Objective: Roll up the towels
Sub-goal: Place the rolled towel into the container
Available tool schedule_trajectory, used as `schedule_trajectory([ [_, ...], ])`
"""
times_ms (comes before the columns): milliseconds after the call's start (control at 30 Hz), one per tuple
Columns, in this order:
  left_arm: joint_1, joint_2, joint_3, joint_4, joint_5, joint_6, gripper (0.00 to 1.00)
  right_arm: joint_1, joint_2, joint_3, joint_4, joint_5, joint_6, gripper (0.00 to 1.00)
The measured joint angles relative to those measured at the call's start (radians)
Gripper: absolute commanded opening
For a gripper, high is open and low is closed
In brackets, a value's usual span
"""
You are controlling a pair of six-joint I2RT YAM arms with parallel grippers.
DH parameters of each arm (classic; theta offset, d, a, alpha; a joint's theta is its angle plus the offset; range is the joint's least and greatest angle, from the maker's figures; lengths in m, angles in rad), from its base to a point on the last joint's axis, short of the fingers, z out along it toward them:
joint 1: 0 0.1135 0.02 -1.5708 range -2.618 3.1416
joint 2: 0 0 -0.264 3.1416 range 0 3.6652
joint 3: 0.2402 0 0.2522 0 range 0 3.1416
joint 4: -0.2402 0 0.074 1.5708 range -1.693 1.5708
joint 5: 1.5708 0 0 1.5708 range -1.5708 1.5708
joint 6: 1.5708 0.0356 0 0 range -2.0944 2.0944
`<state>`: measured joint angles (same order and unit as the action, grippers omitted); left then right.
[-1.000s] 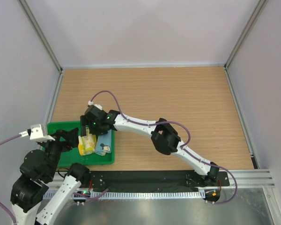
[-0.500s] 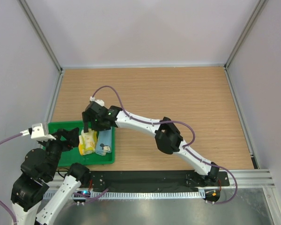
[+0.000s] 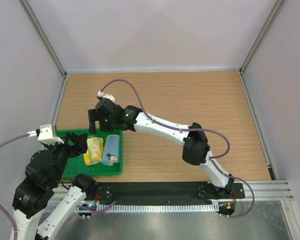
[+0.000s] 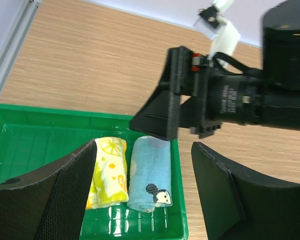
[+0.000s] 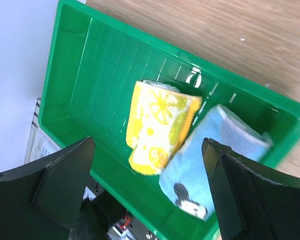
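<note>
Two rolled towels lie side by side in the right part of the green tray (image 3: 70, 170). The yellow-cream towel (image 3: 93, 151) is on the left, and the light blue towel (image 3: 111, 149) with a black-and-white cartoon print is on the right. My right gripper (image 3: 96, 125) hovers open above the tray's far edge, holding nothing. From its wrist, the yellow towel (image 5: 160, 125) and the blue towel (image 5: 210, 165) show below the right gripper (image 5: 155, 185). My left gripper (image 4: 145, 195) is open high above the tray's left part, to the left of the yellow towel (image 4: 110, 172) and the blue towel (image 4: 150, 175).
The tray (image 5: 70, 90) sits at the near left corner of the wooden table (image 3: 190, 110), close to the left wall and the metal frame post. Its left half holds nothing. My right arm (image 3: 165, 130) stretches across the table's middle.
My right gripper has risen and drawn back from over the towels to the tray's far edge, uncovering the blue roll. My left wrist has shifted slightly forward.
</note>
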<state>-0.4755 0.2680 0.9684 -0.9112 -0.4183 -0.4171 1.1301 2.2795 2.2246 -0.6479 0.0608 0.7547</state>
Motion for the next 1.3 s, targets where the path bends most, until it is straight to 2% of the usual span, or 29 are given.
schedule_trajectory([
  [200, 0.0, 0.063, 0.041, 0.001, 0.021, 0.018, 0.87, 0.0, -0.193, -0.174, 0.031, 0.08, -0.077, 0.97],
  [733, 0.0, 0.268, 0.063, 0.061, 0.055, 0.032, 0.88, -0.001, -0.737, -0.718, 0.126, 0.242, -0.25, 0.98],
  [967, 0.0, 0.349, 0.063, 0.138, 0.056, 0.053, 0.98, -0.001, -0.999, -0.967, 0.192, 0.322, -0.303, 1.0],
  [1100, 0.0, 0.387, 0.062, 0.183, 0.053, 0.08, 1.0, -0.001, -1.078, -1.048, 0.202, 0.382, -0.325, 0.99],
  [1300, 0.0, 0.394, -0.005, 0.319, 0.068, 0.185, 1.0, -0.001, -1.106, -1.099, 0.227, 0.465, -0.336, 1.0],
])
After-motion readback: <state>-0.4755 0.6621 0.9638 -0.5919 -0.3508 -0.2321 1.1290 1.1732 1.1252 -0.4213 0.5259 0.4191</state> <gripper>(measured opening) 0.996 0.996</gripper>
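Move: From the right hand, open and clear above the container, the yellow towel lies about 7 cm back, 5 cm to the left and 15 cm below; the blue towel is some 7 cm back and 3 cm to the right, equally low. The container's middle is roughly 8 cm back and 10 cm left of that hand. From the high left hand, the yellow towel lies about 2 cm ahead, 3 cm right and 27 cm below. Swiftly to its right, the empty right hand sweeps some 27 cm away from the container and out over bare table, climbing as it goes, its fingers tipping up from pointing steeply down by about 30 degrees. The left hand glides forward and somewhat right, high above the container, rolling its left side up a little and opening wider. ##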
